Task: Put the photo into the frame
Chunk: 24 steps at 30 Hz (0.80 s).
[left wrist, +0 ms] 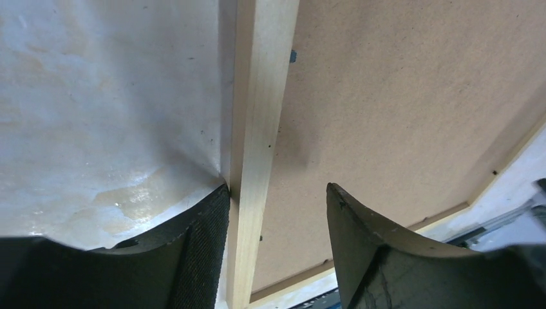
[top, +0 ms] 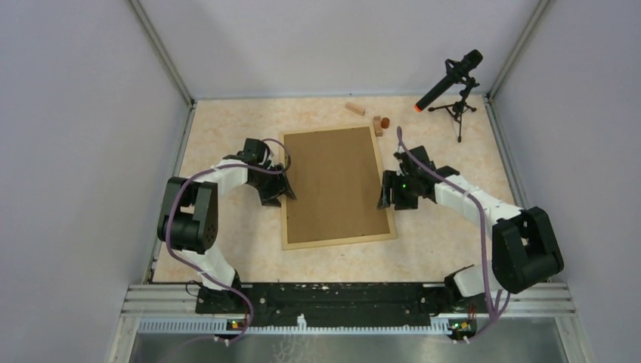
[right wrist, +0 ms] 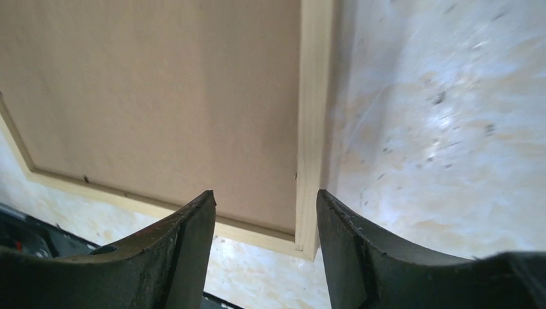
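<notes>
The frame (top: 339, 241) lies flat in the middle of the table with its back up, brown board showing inside pale wood rails. The photo is hidden. My left gripper (top: 281, 186) straddles the frame's left rail (left wrist: 261, 96). In the left wrist view this gripper (left wrist: 277, 187) is open, one finger against the rail's outer side and the other over the board. My right gripper (top: 387, 193) straddles the right rail (right wrist: 314, 96) near a corner. In the right wrist view it (right wrist: 264, 192) is open, one finger just outside the rail and the other over the board.
Two small wooden blocks (top: 354, 109) (top: 377, 125) and a reddish-brown cylinder (top: 385, 122) lie just beyond the frame's far right corner. A microphone on a tripod (top: 451, 79) stands at the back right. Grey walls enclose the table on three sides.
</notes>
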### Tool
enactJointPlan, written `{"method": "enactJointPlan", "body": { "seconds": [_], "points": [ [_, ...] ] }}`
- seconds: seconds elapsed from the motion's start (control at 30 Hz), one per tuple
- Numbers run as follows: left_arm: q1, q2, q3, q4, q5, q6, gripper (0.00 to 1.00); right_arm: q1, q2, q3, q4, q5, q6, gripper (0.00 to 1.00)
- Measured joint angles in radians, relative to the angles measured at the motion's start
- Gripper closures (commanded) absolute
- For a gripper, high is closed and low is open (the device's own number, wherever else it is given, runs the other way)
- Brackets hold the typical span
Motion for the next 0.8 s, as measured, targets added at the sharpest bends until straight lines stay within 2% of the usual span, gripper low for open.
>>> {"method": "enactJointPlan", "body": {
  "seconds": [0.1,0.17,0.3,0.8],
  "points": [
    [-0.005,-0.003,0.002,0.001,-0.024,0.045,0.49,-0.062,0.023,0.076,-0.042,-0.008,-0.027,0.49],
    [-0.006,-0.003,0.002,0.001,-0.042,0.069,0.60,-0.097,0.064,0.123,-0.071,-0.009,-0.050,0.57],
    [-0.004,-0.001,0.003,0.002,-0.074,0.110,0.70,-0.116,0.140,0.153,-0.111,-0.004,-0.086,0.67],
    [-0.004,0.016,0.022,-0.018,-0.071,0.159,0.96,-0.077,0.213,0.160,-0.169,-0.002,-0.165,0.70]
  ]
}}
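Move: Just left of the left hand, about 1 cm off and 1 cm lower, runs the middle of the frame's left rail, already between its open fingers; the near corner of that rail lies some 12 cm back. From the right hand, the near stretch of the right rail is about 2 cm to the right, 1 cm ahead and 4 cm below. The frame's near right corner is about 5 cm back and 3 cm right of that hand, with the wooden blocks some 22 cm ahead. Closing on the left rail, the left hand shifts about 1.5 cm left and 1 cm down, turns slightly clockwise, and pinches the wood firmly across its width. The right hand first swings about 3.5 cm forward and up a little, drifting right, then draws back and sinks onto the right rail's line, partly closing its fingers without gripping. ##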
